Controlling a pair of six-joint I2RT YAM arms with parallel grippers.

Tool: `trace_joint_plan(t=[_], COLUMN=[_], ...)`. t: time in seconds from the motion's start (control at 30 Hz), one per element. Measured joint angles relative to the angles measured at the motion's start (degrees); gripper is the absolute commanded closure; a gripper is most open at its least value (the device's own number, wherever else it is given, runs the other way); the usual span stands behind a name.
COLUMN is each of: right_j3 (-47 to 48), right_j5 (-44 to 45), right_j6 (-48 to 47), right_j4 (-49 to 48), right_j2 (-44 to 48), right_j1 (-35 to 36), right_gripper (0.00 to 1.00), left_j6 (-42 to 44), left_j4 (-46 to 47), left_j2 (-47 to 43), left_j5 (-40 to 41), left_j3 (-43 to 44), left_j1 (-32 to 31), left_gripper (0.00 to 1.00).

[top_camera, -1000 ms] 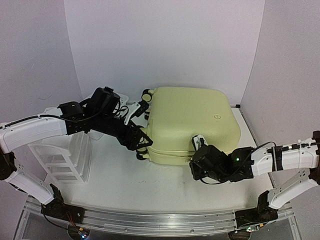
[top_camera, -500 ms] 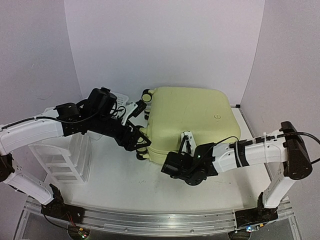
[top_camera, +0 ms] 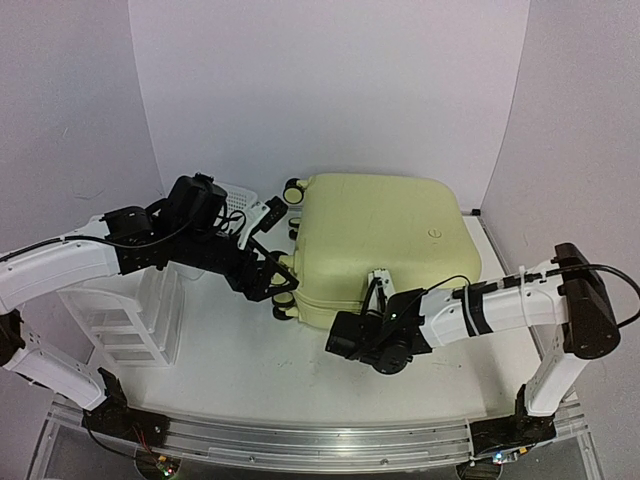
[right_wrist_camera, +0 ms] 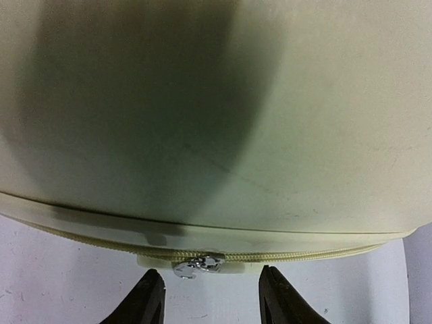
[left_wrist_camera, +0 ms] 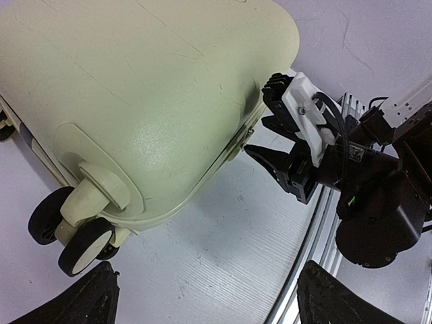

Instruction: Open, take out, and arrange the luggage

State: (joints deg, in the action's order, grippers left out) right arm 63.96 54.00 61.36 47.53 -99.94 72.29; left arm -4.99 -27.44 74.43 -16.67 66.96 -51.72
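The luggage is a pale yellow hard-shell suitcase lying flat and closed at the back middle of the table. My right gripper sits at its near side, half open. In the right wrist view its two dark fingertips flank the metal zipper pull without touching it. The left wrist view shows the same gripper at the suitcase seam. My left gripper hangs open by the suitcase's near left corner wheels, with only bare table between its fingers.
A white mesh basket stands behind the left arm. A white plastic drawer organiser stands at the left. An aluminium rail runs along the near table edge. Another wheel sticks out at the suitcase's far left corner.
My right arm has turned its gripper at the zipper pull, and its jaws have widened. The left gripper drew back slightly to the left.
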Motion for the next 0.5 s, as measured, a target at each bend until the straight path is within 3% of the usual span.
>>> trace_joint_plan(t=[0.2,0.5], right_j3=[-4.26,-5.86], right_j5=[-1.86,-2.95], right_j6=[-2.08,-8.28], right_j4=[-6.29,-12.59], right_j2=[0.31,2.58], right_j1=[-1.97,-2.95], right_gripper=[0.61,0.85], left_j6=[0.0,-0.02], left_j4=[0.0,0.0], left_j2=[0.0,-0.02], left_j5=[-0.04,-0.02], left_j3=[0.0,0.0], left_j1=[-0.02,-0.02], left_gripper=[0.08,0.07])
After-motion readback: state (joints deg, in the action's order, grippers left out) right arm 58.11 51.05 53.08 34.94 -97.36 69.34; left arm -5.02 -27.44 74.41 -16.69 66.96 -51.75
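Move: The suitcase's zipper pull sits on its near seam, roughly 3 cm ahead of the right hand, about 1 cm to its left and 2 cm below. The suitcase's middle is some 20 cm ahead of that hand, 1 cm to its right and about level in height; the nearest wheel is about 21 cm to its left and 4 cm ahead. From the left hand the pull lies some 20 cm to the right, 4 cm ahead and 17 cm below. The zipper pull is brought between the right fingertips: the right hand first dips about 2 cm, then eases forward roughly 1 cm towards the seam, rising a touch, its wrist almost unturned. Meanwhile the half-open fingers narrow to about half their gap, one on each side of the pull; whether they pinch it yet can't be made out. ##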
